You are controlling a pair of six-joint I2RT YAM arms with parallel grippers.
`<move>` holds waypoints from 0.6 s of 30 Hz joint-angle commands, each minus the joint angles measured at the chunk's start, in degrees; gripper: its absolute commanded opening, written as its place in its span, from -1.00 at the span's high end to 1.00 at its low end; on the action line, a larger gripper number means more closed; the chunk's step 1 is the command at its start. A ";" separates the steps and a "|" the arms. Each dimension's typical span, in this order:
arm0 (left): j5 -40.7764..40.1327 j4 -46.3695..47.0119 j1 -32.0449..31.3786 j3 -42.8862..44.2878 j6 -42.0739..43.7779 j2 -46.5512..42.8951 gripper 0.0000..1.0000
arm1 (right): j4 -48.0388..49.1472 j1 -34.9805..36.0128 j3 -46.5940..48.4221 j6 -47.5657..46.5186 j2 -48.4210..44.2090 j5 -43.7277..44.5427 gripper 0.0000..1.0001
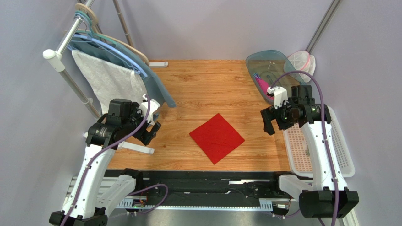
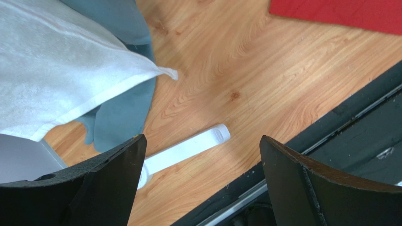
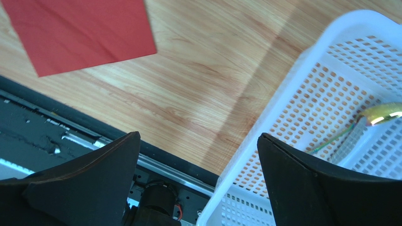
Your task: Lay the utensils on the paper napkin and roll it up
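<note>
The paper napkin (image 1: 217, 137) is a bright red square lying flat on the wooden table, turned like a diamond between the two arms. It also shows in the left wrist view as a red strip (image 2: 339, 12) and in the right wrist view as a corner (image 3: 85, 33). I cannot make out the utensils in any view. My left gripper (image 1: 150, 134) hovers left of the napkin, open and holding nothing (image 2: 203, 141). Right of the napkin, my right gripper (image 1: 269, 125) hangs open and holds nothing (image 3: 199, 136), above the table beside the basket's edge.
A white perforated basket (image 1: 330, 155) stands at the right, with a small yellowish item (image 3: 380, 114) inside. A clear tub (image 1: 271, 70) holding pink things and a strainer (image 1: 302, 60) sit at the back right. A rack with a white towel (image 1: 111, 82), blue cloth (image 2: 122, 113) and white foot (image 2: 184, 150) fills the left.
</note>
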 commanded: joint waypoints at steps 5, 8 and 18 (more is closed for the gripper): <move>1.64 9.83 0.23 6.40 -8.27 4.73 -0.98 | 0.98 -10.39 7.21 6.61 10.04 9.20 -0.87; 3.31 9.57 0.23 8.51 -8.54 8.24 -0.98 | -0.17 -15.84 8.09 6.18 13.03 9.91 -0.85; 9.11 10.44 0.23 11.59 -9.33 14.06 -0.98 | -0.61 -29.38 8.79 -10.86 19.18 13.68 -0.30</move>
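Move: The spoon in the white basket lies some 21 cm to the right of the right hand, nearly level with it and about 16 cm below; a grey utensil lies 2 cm farther right of the spoon and 3 cm nearer the base. The red napkin is about 26 cm left and 2 cm back. From the left hand, the napkin's middle lies around 28 cm right, 4 cm ahead and 18 cm down. The right hand swings 14 cm right towards the spoon, turning clockwise, narrowing; the left goes 6 cm forward-right. ##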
